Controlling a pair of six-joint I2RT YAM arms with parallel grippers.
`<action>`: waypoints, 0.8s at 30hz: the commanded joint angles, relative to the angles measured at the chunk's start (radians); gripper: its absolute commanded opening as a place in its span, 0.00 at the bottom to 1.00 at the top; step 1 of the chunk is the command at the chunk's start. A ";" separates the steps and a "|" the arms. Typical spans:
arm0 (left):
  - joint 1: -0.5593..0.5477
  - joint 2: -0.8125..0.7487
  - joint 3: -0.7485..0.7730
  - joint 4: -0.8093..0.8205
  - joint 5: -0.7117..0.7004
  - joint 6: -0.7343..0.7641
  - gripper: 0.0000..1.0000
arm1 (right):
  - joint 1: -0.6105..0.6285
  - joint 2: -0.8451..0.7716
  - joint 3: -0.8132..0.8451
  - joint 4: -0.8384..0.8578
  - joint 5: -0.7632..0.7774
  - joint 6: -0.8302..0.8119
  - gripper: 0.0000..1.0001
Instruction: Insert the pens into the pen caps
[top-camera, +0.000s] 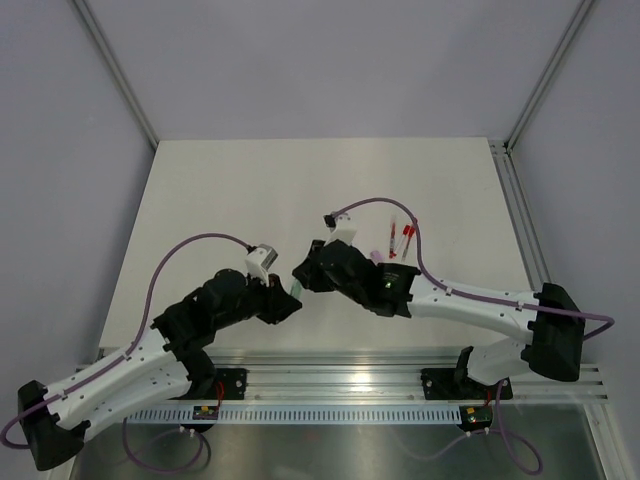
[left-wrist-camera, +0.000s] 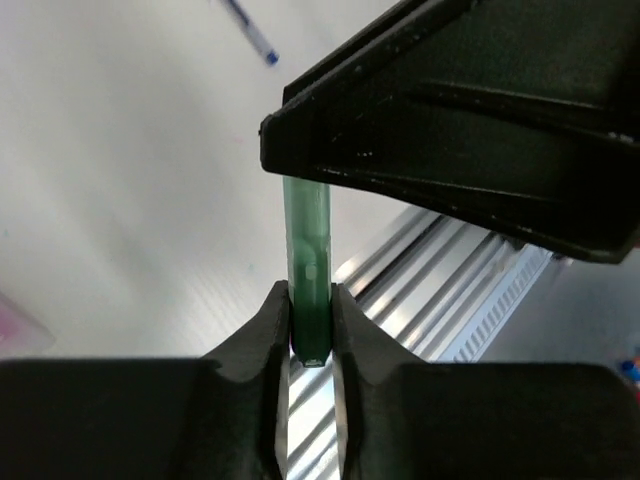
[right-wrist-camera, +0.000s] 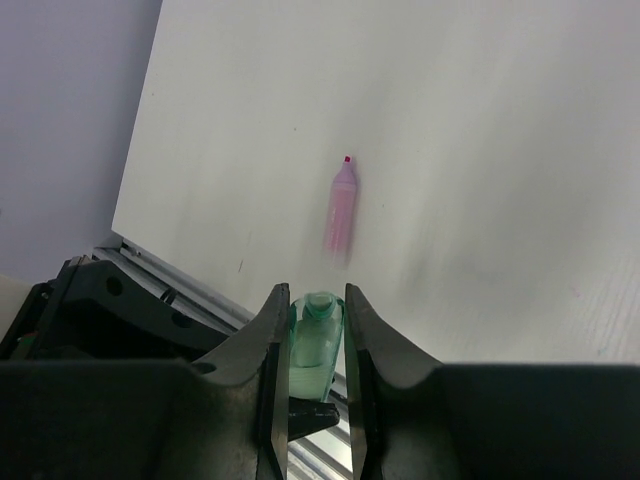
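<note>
My left gripper (left-wrist-camera: 310, 300) is shut on a green pen (left-wrist-camera: 306, 250) and holds it above the table. My right gripper (right-wrist-camera: 317, 300) is shut on the other end of the same green pen. The green pen's end shows between its fingers. In the top view both grippers meet at the table's near middle, left gripper (top-camera: 288, 298) and right gripper (top-camera: 302, 277), with the green pen (top-camera: 296, 289) between them. A pink pen (right-wrist-camera: 341, 205) with a small red tip lies on the table beyond the right gripper. A blue pen (left-wrist-camera: 252, 35) lies farther off.
Two red and white pens (top-camera: 400, 240) and a pink piece (top-camera: 376, 256) lie on the table just beyond the right arm. The metal rail (top-camera: 350, 365) runs along the near edge, under the grippers. The grey walls stand to both sides.
</note>
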 joint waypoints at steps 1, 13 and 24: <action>0.009 -0.048 -0.071 0.516 -0.064 -0.054 0.25 | -0.085 0.052 0.043 -0.170 -0.188 -0.094 0.00; 0.009 -0.022 -0.213 0.483 -0.140 -0.070 0.72 | -0.367 0.265 0.183 -0.127 -0.329 -0.227 0.00; 0.009 -0.092 -0.152 0.027 -0.504 -0.163 0.72 | -0.486 0.567 0.399 -0.208 -0.295 -0.385 0.01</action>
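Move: The green pen is between both hands. The right hand is taking it to the clear table spot about 14 cm ahead, 7 cm right and 18 cm down; from that hand the blue pen is some 11 cm ahead and 14 cm right, the lilac cap 13 cm ahead and 21 cm right. The pink pen lies about 6 cm ahead, 12 cm left and 15 cm below the left hand. Left fingers open off the green pen; the right hand keeps it, carrying it 15 cm forward and equally down. ##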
